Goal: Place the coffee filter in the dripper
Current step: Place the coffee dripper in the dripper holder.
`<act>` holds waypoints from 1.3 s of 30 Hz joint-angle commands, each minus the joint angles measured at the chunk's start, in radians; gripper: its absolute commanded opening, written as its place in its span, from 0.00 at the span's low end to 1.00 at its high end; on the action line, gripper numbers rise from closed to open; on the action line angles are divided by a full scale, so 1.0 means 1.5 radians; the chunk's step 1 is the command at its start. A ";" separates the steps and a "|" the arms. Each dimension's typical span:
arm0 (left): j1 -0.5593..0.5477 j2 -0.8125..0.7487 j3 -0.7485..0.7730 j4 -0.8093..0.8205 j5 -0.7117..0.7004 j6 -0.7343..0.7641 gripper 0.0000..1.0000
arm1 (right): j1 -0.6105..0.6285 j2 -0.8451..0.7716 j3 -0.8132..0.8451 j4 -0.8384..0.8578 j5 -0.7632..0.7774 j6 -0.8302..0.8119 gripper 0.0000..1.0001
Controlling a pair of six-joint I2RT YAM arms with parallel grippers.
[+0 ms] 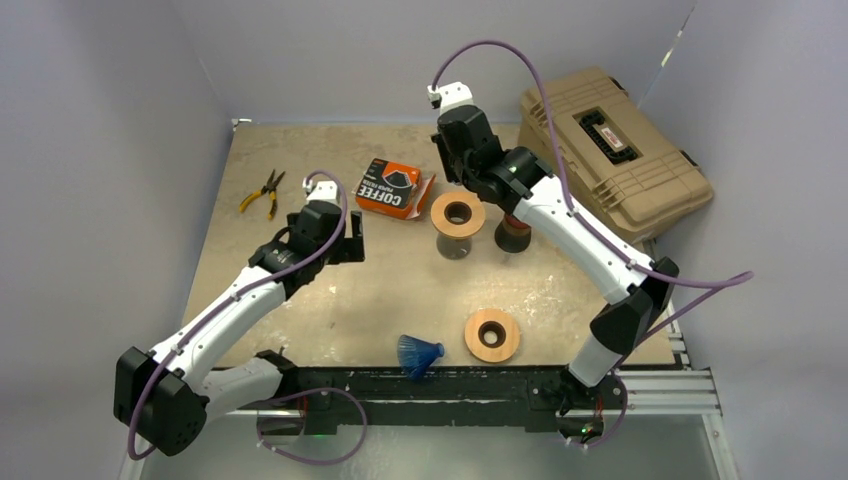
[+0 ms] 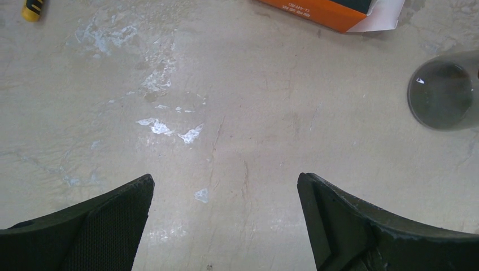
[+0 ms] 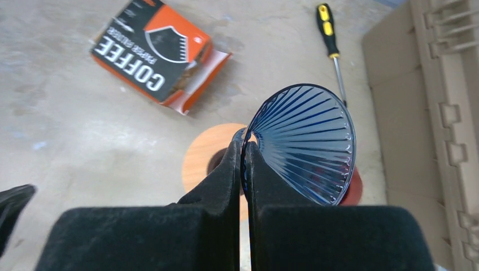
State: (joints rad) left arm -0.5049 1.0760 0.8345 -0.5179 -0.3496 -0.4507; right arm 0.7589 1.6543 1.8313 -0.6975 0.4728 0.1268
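Observation:
In the right wrist view my right gripper (image 3: 244, 144) is shut on the rim of a blue ribbed dripper (image 3: 308, 144), which hangs tilted above a wooden collar (image 3: 206, 161) and a dark red base (image 3: 355, 192). An orange coffee filter box (image 1: 388, 187) (image 3: 152, 48) lies open on the table; no loose filter shows. In the overhead view the right wrist (image 1: 470, 150) hides the held dripper. A second blue dripper (image 1: 420, 354) lies near the front edge. My left gripper (image 1: 345, 240) (image 2: 226, 183) is open over bare table, left of the glass carafe (image 2: 443, 93).
A wood-collared glass carafe (image 1: 458, 225) stands mid-table and a loose wooden collar (image 1: 491, 335) lies near the front. Yellow-handled pliers (image 1: 262, 192) lie at the back left. A screwdriver (image 3: 333, 51) lies beside the tan toolbox (image 1: 615, 150) at the back right.

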 commanded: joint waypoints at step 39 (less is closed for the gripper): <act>0.002 -0.024 0.026 -0.043 -0.091 0.002 0.99 | 0.075 0.007 -0.108 0.014 0.130 0.024 0.00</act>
State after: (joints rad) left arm -0.5049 1.0668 0.8398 -0.5938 -0.4660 -0.4442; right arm 0.8654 1.6768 1.6703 -0.7254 0.6296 0.1467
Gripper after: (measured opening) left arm 0.993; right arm 0.016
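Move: The right hand already holds the blue dripper by its rim; the wooden dripper holder, sitting on a carafe, lies about 17 cm below it, some 2 cm nearer the base and neither left nor right. The red-topped carafe stands about 12 cm to the right of the holder and 1 cm farther out; the coffee filter box lies about 13 cm left of the holder and 11 cm farther out. From the left hand the holder is about 25 cm right, 6 cm ahead and 2 cm lower. The right hand, its closed fingers keeping their pinch on the dripper's rim, sways about a centimetre to its right and back again, then lowers the dripper towards the holder, about 7 cm down in all and some 3 cm back, its left side dipping roughly 10 degrees and the descent easing off at the end. The wide-open, empty left hand meanwhile drifts about 2.5 cm left, away from the holder, and touches nothing. ##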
